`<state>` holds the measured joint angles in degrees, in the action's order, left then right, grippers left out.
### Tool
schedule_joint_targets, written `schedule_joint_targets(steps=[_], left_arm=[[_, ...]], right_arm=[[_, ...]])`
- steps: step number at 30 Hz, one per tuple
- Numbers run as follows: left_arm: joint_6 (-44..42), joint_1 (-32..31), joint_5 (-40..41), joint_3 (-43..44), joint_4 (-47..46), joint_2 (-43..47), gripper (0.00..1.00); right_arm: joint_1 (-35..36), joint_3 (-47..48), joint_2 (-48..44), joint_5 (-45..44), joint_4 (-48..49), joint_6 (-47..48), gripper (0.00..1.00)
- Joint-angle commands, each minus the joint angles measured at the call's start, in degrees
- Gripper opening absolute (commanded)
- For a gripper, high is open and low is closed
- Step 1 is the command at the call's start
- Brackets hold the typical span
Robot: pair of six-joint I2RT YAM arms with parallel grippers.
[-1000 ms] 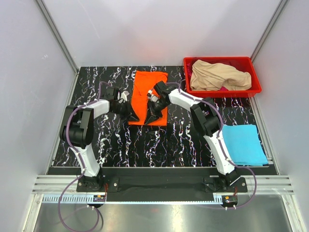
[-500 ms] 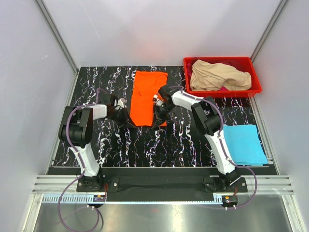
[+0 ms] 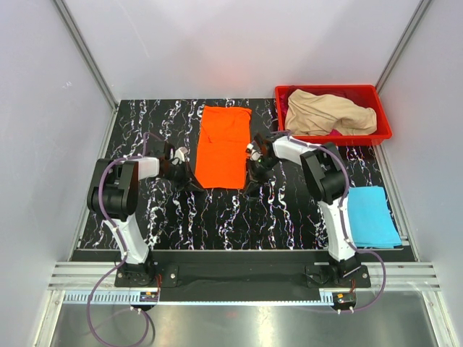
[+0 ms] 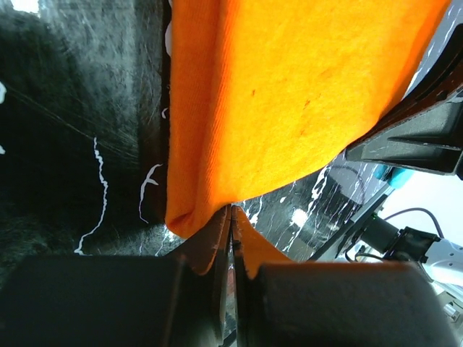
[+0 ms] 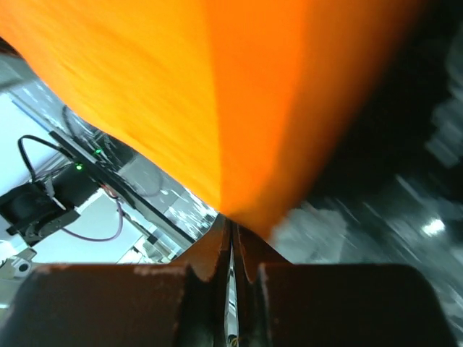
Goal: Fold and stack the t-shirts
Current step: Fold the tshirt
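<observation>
The bright orange t-shirt (image 3: 225, 145) lies flat in the middle of the black marbled table (image 3: 217, 217). My left gripper (image 3: 192, 183) is at its near left corner, shut on the orange cloth (image 4: 289, 94), which runs to a point at the jaw tips (image 4: 231, 210). My right gripper (image 3: 248, 187) is at the near right corner. It is likewise shut on the cloth (image 5: 217, 87), which tapers into the closed jaws (image 5: 231, 223). A folded light blue t-shirt (image 3: 371, 215) rests at the right. A crumpled beige t-shirt (image 3: 325, 114) fills the bin, with a bit of the magenta t-shirt (image 3: 335, 133) under it.
The red plastic bin (image 3: 385, 132) stands at the far right corner. Grey walls and metal rails close in the table on three sides. The arm bases sit on the near edge.
Both grippers have slid apart and toward the near edge, from over the shirt to its near corners. The shirt's near end still lies spread and flat.
</observation>
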<state>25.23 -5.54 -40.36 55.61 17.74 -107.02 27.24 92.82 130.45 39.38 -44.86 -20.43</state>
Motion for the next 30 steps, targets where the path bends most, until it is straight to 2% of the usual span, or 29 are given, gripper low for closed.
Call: schedule_joint_targets(steps=[1,3,4,5,7,8,9,12,13,16,21,30], left_arm=[[-3.2,0.4,3.9,-2.3,0.0,0.2,0.06],[-2.6,0.4,3.3,-3.0,0.3,1.6,0.06],[-1.9,0.2,3.2,-3.8,0.5,3.9,0.09],[-1.6,0.1,3.3,-4.2,1.0,5.3,0.16],[-1.1,-0.1,4.0,-5.0,2.8,10.2,0.27],[-0.6,-0.1,4.6,-5.2,3.5,12.0,0.40],[-0.5,-0.1,6.2,-5.3,4.9,13.8,0.47],[0.5,0.1,9.0,-5.1,6.2,18.2,0.62],[0.9,0.2,9.2,-4.7,6.1,18.4,0.63],[3.1,0.7,9.5,-3.9,4.7,15.6,0.64],[9.0,2.7,9.4,-4.9,-1.0,12.3,0.60],[13.9,2.9,13.1,-5.3,-3.4,8.6,0.61]], right_arm=[[-2.0,-3.6,-5.2,-4.9,-1.0,2.6,0.06],[-2.5,-5.4,-7.9,-7.1,-1.5,3.5,0.07],[-2.5,-5.9,-10.0,-8.5,-2.2,4.2,0.08],[-2.5,-6.4,-11.2,-8.5,-2.1,4.3,0.08],[-2.5,-8.7,-13.4,-9.1,-0.5,3.0,0.18],[-2.5,-9.6,-15.2,-9.1,0.6,2.3,0.21],[-2.5,-11.1,-15.9,-9.2,1.7,1.3,0.29],[-2.5,-14.3,-17.5,-9.1,9.7,-4.3,0.41],[-2.4,-15.1,-17.7,-9.5,11.5,-8.2,0.48],[-2.4,-18.8,-18.0,-9.4,20.5,-16.2,0.54],[-2.4,-22.3,-17.4,-9.7,29.1,-23.2,0.55],[-2.5,-24.7,-16.4,-13.4,32.5,-29.0,0.50]])
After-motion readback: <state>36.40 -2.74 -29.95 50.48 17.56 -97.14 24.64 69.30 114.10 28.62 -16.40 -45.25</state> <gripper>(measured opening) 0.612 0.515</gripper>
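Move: My left hand's shut fingertips are on the near hem of the folded orange t-shirt. Its near-left corner lies about 2 cm to their left and 1 cm ahead, and the shirt's middle some 13 cm ahead and 7 cm to the right. From my right fingertips the near-right corner is about 2 cm to the right and 2 cm ahead. The red box stands roughly 25 cm ahead and 25 cm to the right. I sweep my shut right fingers on about 4.5 cm rightward past the near-right corner, lift them 3 cm, open to about half, and come down forward and back left around that corner, turning some 25 degrees clockwise. My left hand draws back off the hem, rises about 5 cm while opening, then comes down forward and outward to the near-left corner, turning counter-clockwise. ##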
